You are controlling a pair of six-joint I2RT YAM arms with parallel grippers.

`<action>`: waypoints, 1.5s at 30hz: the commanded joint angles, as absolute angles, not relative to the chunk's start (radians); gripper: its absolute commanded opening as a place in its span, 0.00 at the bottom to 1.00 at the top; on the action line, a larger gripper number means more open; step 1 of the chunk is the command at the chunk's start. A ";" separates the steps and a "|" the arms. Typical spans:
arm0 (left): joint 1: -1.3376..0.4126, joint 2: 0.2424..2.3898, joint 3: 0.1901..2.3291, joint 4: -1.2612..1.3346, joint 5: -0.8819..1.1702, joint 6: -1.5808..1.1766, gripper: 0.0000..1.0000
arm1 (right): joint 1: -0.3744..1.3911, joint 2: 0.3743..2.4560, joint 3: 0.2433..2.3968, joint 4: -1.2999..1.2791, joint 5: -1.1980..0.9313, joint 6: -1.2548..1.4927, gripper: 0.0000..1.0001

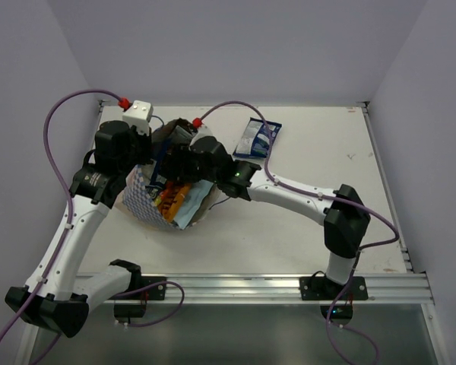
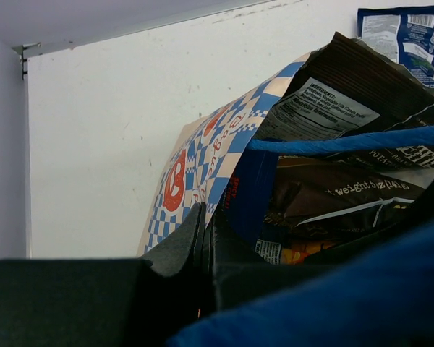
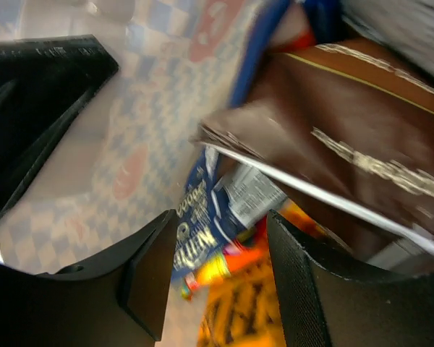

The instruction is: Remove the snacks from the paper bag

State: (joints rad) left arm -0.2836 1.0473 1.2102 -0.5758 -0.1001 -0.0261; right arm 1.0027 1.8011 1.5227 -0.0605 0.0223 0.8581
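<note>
The paper bag [image 1: 146, 199] lies at the left-middle of the table with its mouth open toward the right arm. Several snacks show in the mouth: an orange one [image 1: 178, 199], a dark brown one [image 2: 338, 87] and a dark blue one [image 3: 206, 224]. My left gripper [image 2: 202, 231] is shut on the bag's checkered rim [image 2: 202, 155]; it is at the bag's left edge in the top view [image 1: 147, 156]. My right gripper [image 3: 220, 275] is open and empty, its jaws just over the dark blue and orange packets [image 3: 249, 307] in the mouth [image 1: 175, 169]. A brown packet [image 3: 347, 137] lies above them.
One blue-and-white packet [image 1: 257, 138] lies flat on the table behind the right arm's wrist; it also shows in the left wrist view [image 2: 405, 36]. The two grippers are close together at the bag. Walls enclose the table at the back and the sides.
</note>
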 commanded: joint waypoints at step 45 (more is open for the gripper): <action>-0.288 1.026 1.255 -0.538 -0.206 -0.067 0.00 | 0.596 1.236 1.467 -0.112 -0.097 0.660 0.00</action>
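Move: The blue packet standing against the paper bag's left wall is about 4 cm ahead of the right hand, 5 cm to its left, and its middle is some 5 cm lower. The lower brown chip bag lies about 6 cm to the right of this hand and 1 cm ahead, the orange snack bag about 5 cm back and straight below, both roughly 8 cm down. From the left hand, the blue packet is about 4 cm to the right, 1 cm ahead and 10 cm down. Already inside the bag's mouth with fingers half open, the right hand eases about 4 cm forward and 4 cm left to the blue packet, sinks a couple of centimetres and shuts its fingers on the upper part of the packet. It then draws the packet up out of the bag, first nearly straight up and slightly back, then sweeping right as well, some 25 cm each way, with the fingertips tipping up about 25 degrees, while the left hand keeps the rim pinched and shifts only a centimetre or two. ##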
